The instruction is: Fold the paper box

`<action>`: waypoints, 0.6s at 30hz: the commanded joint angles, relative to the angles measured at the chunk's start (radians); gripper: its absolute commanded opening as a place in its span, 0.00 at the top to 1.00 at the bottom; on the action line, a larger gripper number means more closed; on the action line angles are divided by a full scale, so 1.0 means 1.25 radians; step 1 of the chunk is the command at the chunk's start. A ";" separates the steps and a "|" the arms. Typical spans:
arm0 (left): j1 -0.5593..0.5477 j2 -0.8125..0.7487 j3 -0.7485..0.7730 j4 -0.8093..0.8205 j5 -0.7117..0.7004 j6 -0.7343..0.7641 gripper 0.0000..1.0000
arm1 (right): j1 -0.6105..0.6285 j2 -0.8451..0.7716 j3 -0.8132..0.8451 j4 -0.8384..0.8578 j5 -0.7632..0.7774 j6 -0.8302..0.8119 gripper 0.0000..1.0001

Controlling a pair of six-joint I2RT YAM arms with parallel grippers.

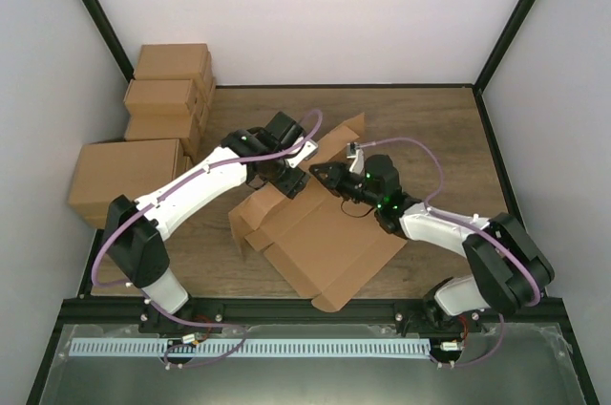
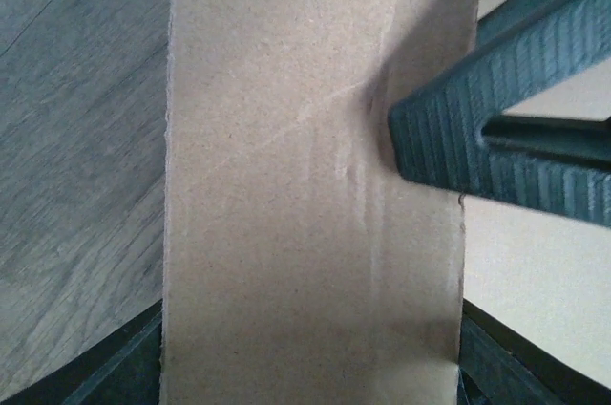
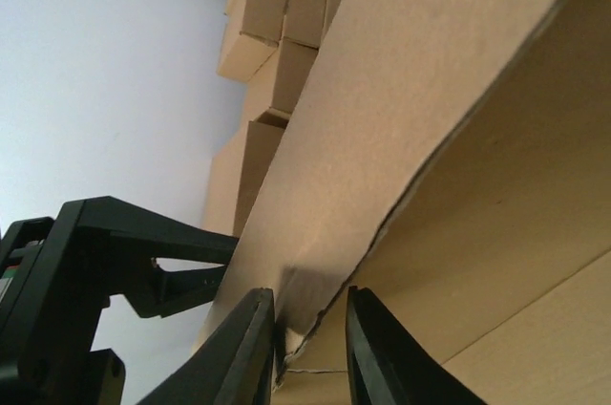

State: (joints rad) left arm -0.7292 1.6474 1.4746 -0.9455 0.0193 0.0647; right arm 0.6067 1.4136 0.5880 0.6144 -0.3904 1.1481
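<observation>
The paper box [image 1: 325, 233] lies as a flat brown die-cut sheet in the middle of the table, with its far flap [image 1: 334, 147] raised. Both grippers meet at that flap. My left gripper [image 1: 289, 179] stands wide, and the flap [image 2: 315, 185] fills the space between its fingers [image 2: 134, 362]. My right gripper [image 1: 323, 174] straddles the flap's torn edge [image 3: 315, 314]. Its jaws are slightly apart, with one finger [image 3: 250, 348] against the cardboard and the other off it. A right finger [image 2: 496, 147] also shows in the left wrist view.
Three small brown cartons [image 1: 167, 99] are stacked at the back left, with a larger carton [image 1: 124, 176] in front of them beside the left arm. White walls and a black frame enclose the wooden table [image 1: 439, 138].
</observation>
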 commanded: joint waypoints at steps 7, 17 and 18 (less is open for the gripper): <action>-0.002 -0.004 0.001 -0.018 -0.011 0.017 0.31 | 0.002 -0.135 0.086 -0.336 0.189 -0.262 0.54; -0.003 -0.017 -0.007 -0.012 0.021 0.022 0.35 | -0.144 -0.264 0.100 -0.499 0.207 -0.450 0.29; -0.003 -0.019 -0.009 -0.012 0.024 0.024 0.35 | -0.162 -0.267 0.103 -0.505 0.191 -0.462 0.25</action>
State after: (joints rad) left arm -0.7292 1.6470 1.4746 -0.9539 0.0147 0.0834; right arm 0.4652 1.1217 0.6956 0.0574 -0.1444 0.6846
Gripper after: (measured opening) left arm 0.656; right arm 0.696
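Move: Between the left hand's fingers lies the gripped stretch of the paper box's folded strip, right at its hand point. The same strip's edge is at the right hand's tips, about 1 cm to its left. From the right hand, the left gripper is some 5 cm left and 3 back, the strip's far end roughly 12 ahead and 10 right, and the flat panel's middle about 18 back, 4 right and 16 below. Backing off the folded strip's edge, the right hand frees its fingertips and draws about 10 cm to the right, away from the left gripper, also rising some 3 cm as it spreads its fingers wide. Its wrist swings some 30 degrees, tipping the fingers down and round clockwise, while the left hand stays put, keeping the strip between its spread fingers. ##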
